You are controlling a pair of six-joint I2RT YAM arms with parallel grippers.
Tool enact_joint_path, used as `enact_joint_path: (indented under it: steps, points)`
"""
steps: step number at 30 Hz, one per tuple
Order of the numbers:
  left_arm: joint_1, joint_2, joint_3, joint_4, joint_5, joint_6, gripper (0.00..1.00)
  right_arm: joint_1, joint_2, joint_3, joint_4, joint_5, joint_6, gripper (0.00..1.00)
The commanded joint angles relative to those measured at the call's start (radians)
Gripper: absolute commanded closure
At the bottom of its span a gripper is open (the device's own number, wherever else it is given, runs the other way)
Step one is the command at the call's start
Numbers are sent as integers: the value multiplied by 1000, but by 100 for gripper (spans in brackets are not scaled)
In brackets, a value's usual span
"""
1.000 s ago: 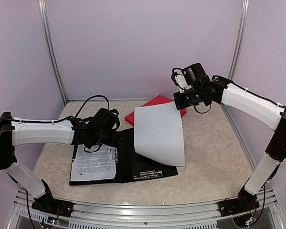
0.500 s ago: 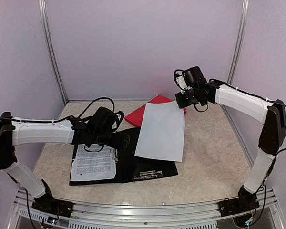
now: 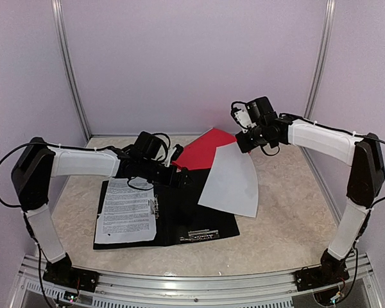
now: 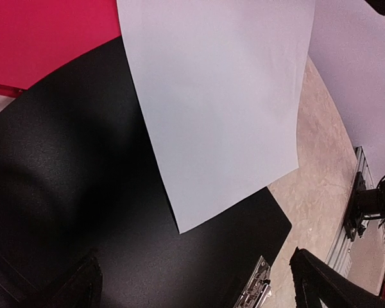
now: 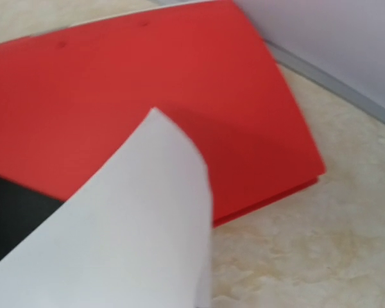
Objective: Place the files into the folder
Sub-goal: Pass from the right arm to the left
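My right gripper (image 3: 244, 139) is shut on the top edge of a blank white sheet (image 3: 231, 180), one of the files. The sheet hangs curved above the table and fills the lower left of the right wrist view (image 5: 128, 237), hiding the fingers there. The black folder (image 3: 186, 215) lies open on the table with a printed sheet (image 3: 125, 215) on its left half. My left gripper (image 3: 179, 174) is open just above the folder's middle. In the left wrist view its fingertips (image 4: 83, 289) frame the black cover (image 4: 83, 192), the metal clip (image 4: 257, 292) and the sheet's corner (image 4: 218, 96).
A red folder (image 3: 202, 151) lies flat behind the black one, also seen under the held sheet (image 5: 147, 83). Lilac walls with metal posts close in the back and sides. Beige tabletop (image 3: 282, 205) shows to the right of the folder.
My left arm has stretched forward and right, over the folder's middle. The right gripper has carried the blank sheet to the right and tilted it, uncovering more of the red folder.
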Motion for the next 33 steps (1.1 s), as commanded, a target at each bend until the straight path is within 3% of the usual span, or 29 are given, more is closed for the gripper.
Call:
enact_joint_path:
  steps: [1,11,22,33]
  points:
    - [-2,65,65,24,111,-51,1,-7,-11,-38,44,-110,-46,100]
    - [-5,135,111,38,115,-129,1,-7,-57,-98,102,-368,-34,100]
    - [12,44,-22,110,14,-118,1,43,-148,-91,77,-551,3,100]
    - [45,-62,-177,332,21,141,1,103,-255,-24,-43,-559,17,100]
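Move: The sheet in my right hand hangs with its middle about 15 cm right of my left hand, 3 cm ahead and nearly level. My right hand is taking it to my left gripper, some 12 cm back, 19 cm left and 9 cm below. From that same right hand, the black folder's right half lies 16 cm back, 15 cm left and 21 cm below; the red folder is 15 cm ahead, 9 cm left, equally low. Still pinching the sheet by its upper end, my right hand draws back and left about 10 cm each way towards my waiting left gripper, dipping slightly before it climbs, and turns some 30 degrees counter-clockwise with its left side rising. My left hand keeps its fingers wide open, touching nothing: it eases right, sinks, then comes back left and starts to rise. ##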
